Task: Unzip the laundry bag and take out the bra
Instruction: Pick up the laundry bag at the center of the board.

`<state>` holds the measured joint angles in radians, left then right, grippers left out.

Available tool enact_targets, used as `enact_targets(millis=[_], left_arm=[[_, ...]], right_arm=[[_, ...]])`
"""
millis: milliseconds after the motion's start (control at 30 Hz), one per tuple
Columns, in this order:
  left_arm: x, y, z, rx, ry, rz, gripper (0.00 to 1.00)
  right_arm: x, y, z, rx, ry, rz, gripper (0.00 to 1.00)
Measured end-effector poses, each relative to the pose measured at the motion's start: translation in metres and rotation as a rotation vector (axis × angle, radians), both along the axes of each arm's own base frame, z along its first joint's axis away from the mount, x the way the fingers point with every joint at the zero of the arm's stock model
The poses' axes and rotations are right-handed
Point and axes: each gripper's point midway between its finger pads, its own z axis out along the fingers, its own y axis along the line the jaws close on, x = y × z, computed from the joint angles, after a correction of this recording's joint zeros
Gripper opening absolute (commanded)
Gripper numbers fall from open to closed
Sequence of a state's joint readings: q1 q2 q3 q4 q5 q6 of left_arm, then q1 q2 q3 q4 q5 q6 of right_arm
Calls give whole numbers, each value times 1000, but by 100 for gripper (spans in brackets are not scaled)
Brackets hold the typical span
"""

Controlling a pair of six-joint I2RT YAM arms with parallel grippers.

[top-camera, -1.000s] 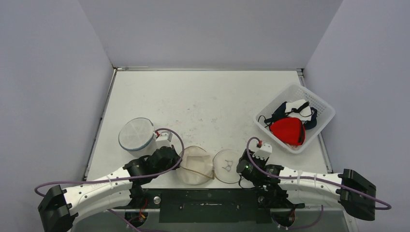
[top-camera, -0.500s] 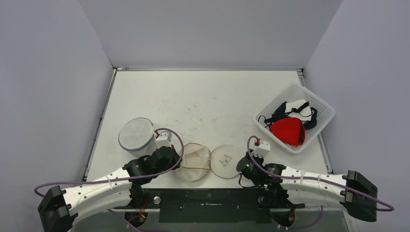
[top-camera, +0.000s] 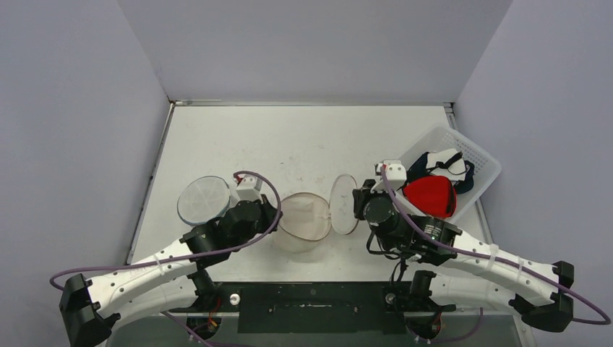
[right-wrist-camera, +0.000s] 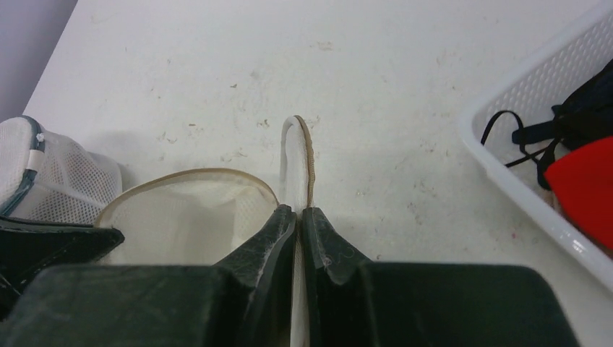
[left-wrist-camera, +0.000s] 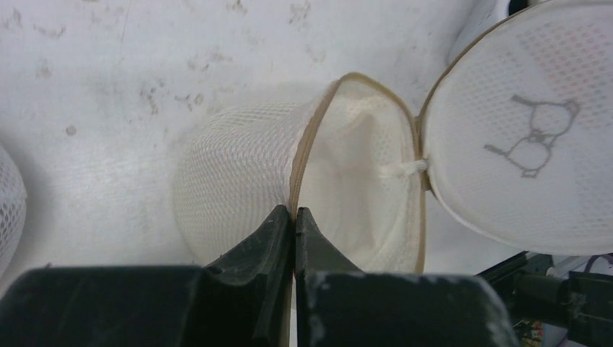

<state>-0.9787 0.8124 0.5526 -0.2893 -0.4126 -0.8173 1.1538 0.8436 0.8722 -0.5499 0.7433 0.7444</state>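
The laundry bag [top-camera: 303,217] is a cream mesh drum with a tan rim, held up off the table with its mouth [left-wrist-camera: 361,173] wide open. My left gripper [top-camera: 273,217] [left-wrist-camera: 295,211] is shut on the bag's rim. The round lid [top-camera: 343,204] [left-wrist-camera: 517,137], printed with a small bra outline, hangs by a short tie, and my right gripper [top-camera: 356,204] [right-wrist-camera: 298,210] is shut on its edge [right-wrist-camera: 298,155]. Only pale mesh shows inside the bag. A red bra [top-camera: 429,195] lies in the white basket [top-camera: 477,199] with dark and white ones.
A second white mesh bag with blue trim [top-camera: 203,200] [right-wrist-camera: 43,173] stands just left of the left arm. The basket sits close to the right arm's wrist. The table's side walls rise left, right and at the back.
The right gripper has closed on the lid. Both arms have moved away from the near edge and lifted the bag, pulling lid and body apart so the mouth stands open.
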Motion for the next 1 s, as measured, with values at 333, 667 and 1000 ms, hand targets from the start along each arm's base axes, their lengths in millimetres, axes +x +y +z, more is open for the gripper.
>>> enact_targets(millis=[333, 667, 1000], left_arm=[[36, -24, 96, -49, -192, 10, 0], [53, -39, 43, 51, -123, 2, 0], [50, -40, 8, 81, -56, -10, 14]], right_arm=[[12, 3, 90, -136, -136, 56, 5], [22, 2, 113, -246, -152, 26, 5], [22, 5, 63, -413, -72, 40, 5]])
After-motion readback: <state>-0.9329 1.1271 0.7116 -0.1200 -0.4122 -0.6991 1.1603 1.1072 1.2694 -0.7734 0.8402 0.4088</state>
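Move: I hold the laundry bag between both hands. Its body is about 8 cm to the right of my left fingers, 2 cm ahead and 7 cm below; from my right fingers, on the lid's edge, it lies roughly 15 cm left, level, and 15 cm down. The lid's middle is 4 cm left of my right hand and 5 cm below. The white basket stands some 30 cm right of and 17 cm ahead of that hand; the mesh bag is about 22 cm left and 6 cm ahead of my left. I keep both pinches and swing the bag up, then down: my left hand, on the rim, rises about 10 cm and sinks again to nearly its starting height, going some 5 cm forward and 4 cm right. My right hand climbs about 13 cm with the lid, comes back down roughly half of that, drifts slightly forward and rolls over 20 degrees, left side down. ##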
